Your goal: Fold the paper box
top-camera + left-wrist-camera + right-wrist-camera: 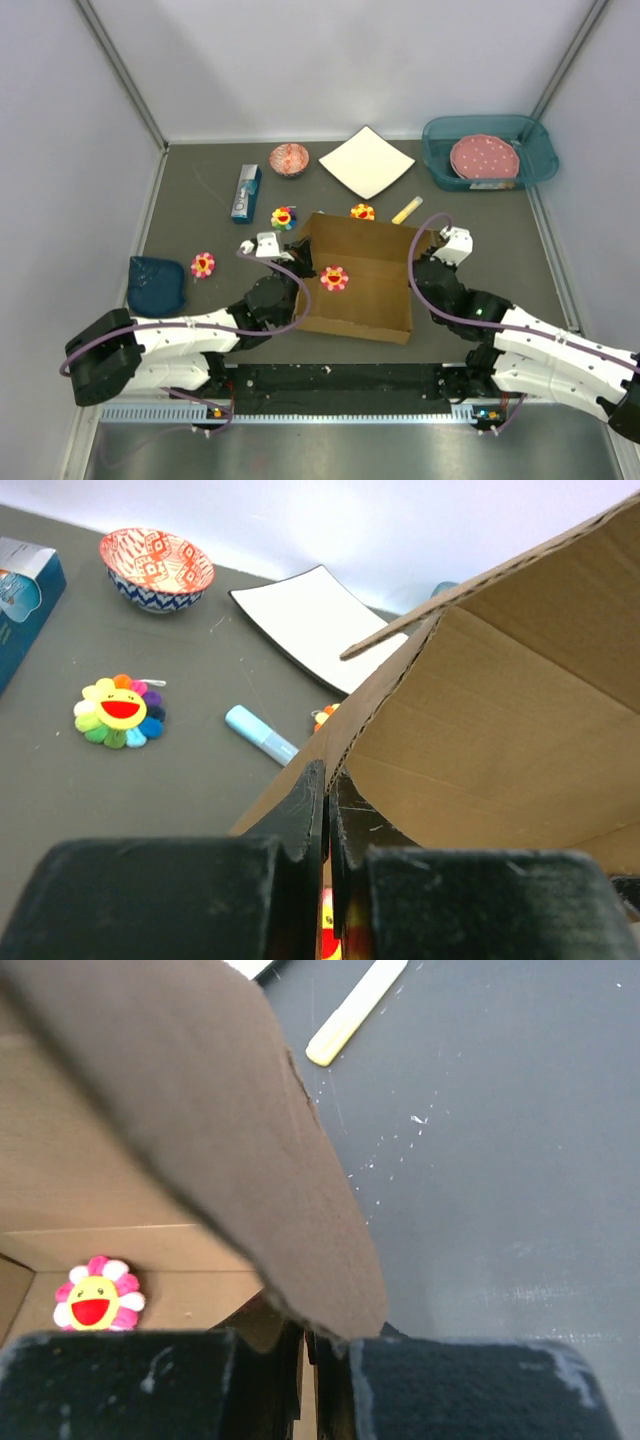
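Note:
The paper box (pixel 372 285) is a brown cardboard sheet lying mid-table with its side walls raised. A pink flower toy (pixel 334 278) lies inside it. My left gripper (pixel 303 263) is at the box's left wall. In the left wrist view the left gripper (pixel 328 780) is shut on the edge of that cardboard wall (pixel 480 730). My right gripper (pixel 420 262) is at the box's right wall. In the right wrist view the right gripper (pixel 308 1342) is shut on a cardboard flap (pixel 220 1130) that hides its fingertips, and the flower toy (pixel 97 1295) shows inside the box.
Behind the box lie an orange flower (pixel 362 211), a yellow marker (pixel 406 209), a rainbow flower (pixel 284 217), a blue carton (pixel 246 192), a red bowl (pixel 289 158) and a white square plate (pixel 366 161). A teal bin (pixel 535 160) holds a pink plate. At the left lie another pink flower (pixel 203 264) and a dark blue pouch (pixel 156 284).

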Robot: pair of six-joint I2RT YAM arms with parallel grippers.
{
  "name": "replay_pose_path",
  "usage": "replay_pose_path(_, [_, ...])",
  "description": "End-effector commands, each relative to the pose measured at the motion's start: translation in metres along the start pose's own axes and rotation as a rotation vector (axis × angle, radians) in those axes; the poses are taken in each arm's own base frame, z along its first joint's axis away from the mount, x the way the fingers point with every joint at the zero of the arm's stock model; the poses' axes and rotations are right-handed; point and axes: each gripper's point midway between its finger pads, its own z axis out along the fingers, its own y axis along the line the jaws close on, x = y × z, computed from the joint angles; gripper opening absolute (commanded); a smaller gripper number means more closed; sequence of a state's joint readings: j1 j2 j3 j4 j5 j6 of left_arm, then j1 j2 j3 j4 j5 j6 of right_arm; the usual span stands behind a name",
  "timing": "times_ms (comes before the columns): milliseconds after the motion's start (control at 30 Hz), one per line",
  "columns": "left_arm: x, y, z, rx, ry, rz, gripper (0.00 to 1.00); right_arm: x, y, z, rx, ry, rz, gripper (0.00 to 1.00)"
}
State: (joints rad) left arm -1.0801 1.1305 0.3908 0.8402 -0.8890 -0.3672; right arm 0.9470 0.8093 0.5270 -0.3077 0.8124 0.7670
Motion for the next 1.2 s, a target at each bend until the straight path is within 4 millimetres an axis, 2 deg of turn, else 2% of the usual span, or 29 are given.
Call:
replay_pose_path(0, [-0.053, -0.035, 0.008, 0.075, -0.123, -0.157, 0.00, 0.006, 0.005, -0.003, -0.012, 0.041, -0.068, 0.00])
replay_pose_path(133, [-0.069, -0.030, 0.011, 0.059, -0.163, -0.097, 0.00, 0.004, 0.002, -0.003, -0.004, 0.032, -0.090, 0.00])
replay_pose_path(233, [-0.068, -0.025, 0.010, 0.061, -0.153, -0.115, 0.00, 0.006, -0.001, -0.003, -0.003, 0.031, -0.090, 0.00])
replay_pose_path(400, [-0.036, -0.022, 0.006, 0.101, -0.075, -0.091, 0.00, 0.017, -0.005, -0.001, 0.005, 0.055, -0.110, 0.00])
replay_pose_path(433, [-0.021, -0.013, 0.003, 0.092, -0.051, -0.070, 0.00, 0.019, -0.006, -0.001, 0.005, 0.060, -0.113, 0.00])
replay_pose_path(500, [-0.009, -0.005, -0.003, 0.099, -0.034, -0.094, 0.00, 0.028, -0.010, 0.000, 0.007, 0.077, -0.117, 0.00])
replay_pose_path(533, [0.006, 0.003, -0.010, 0.108, -0.002, -0.084, 0.00, 0.032, -0.012, -0.001, 0.008, 0.085, -0.123, 0.00])
replay_pose_path(633, [0.031, 0.015, -0.022, 0.127, 0.064, -0.095, 0.00, 0.047, -0.019, 0.000, 0.015, 0.106, -0.128, 0.00])
replay_pose_path(733, [0.045, 0.026, -0.030, 0.129, 0.096, -0.097, 0.00, 0.058, -0.023, 0.000, 0.017, 0.125, -0.135, 0.00])
replay_pose_path(900, [0.052, 0.037, -0.039, 0.128, 0.111, -0.102, 0.00, 0.069, -0.027, -0.005, 0.011, 0.148, -0.157, 0.00])
replay_pose_path(967, [0.055, 0.039, -0.041, 0.131, 0.119, -0.098, 0.00, 0.067, -0.024, -0.008, -0.008, 0.147, -0.154, 0.07])
replay_pose_path(1000, [0.053, 0.039, -0.041, 0.133, 0.112, -0.100, 0.00, 0.066, -0.023, -0.010, -0.013, 0.143, -0.155, 0.22])
replay_pose_path(1100, [0.048, 0.040, -0.041, 0.130, 0.098, -0.081, 0.00, 0.049, -0.020, -0.018, -0.037, 0.112, -0.133, 0.41])
replay_pose_path(1167, [0.046, 0.041, -0.040, 0.123, 0.094, -0.072, 0.00, 0.035, -0.019, -0.024, -0.048, 0.090, -0.123, 0.47])
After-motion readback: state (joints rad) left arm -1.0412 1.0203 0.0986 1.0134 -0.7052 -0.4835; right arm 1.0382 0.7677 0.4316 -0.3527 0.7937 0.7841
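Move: The paper box hangs between the hands with its left side higher, the left hand pinching its left wall. The box's middle is about 12 cm right of that hand, 7 cm back and 12 cm below; the pink flower inside is some 6 cm right, 4 back. The rainbow flower lies 12 cm ahead, 7 cm left. From the right hand the box's middle is 16 cm left, 5 back, slightly lower, and the yellow marker 16 cm ahead, 2 cm left. The box's left wall, still pinched by the left hand, goes up another 2 cm, then is brought down about 7 cm towards the table and back some 3 cm, a little to the left, turning slightly clockwise. The right hand holds its corner nearly still, then sinks about 4 cm and draws back 3, its fingers opening to almost half and letting go of the cardboard. ##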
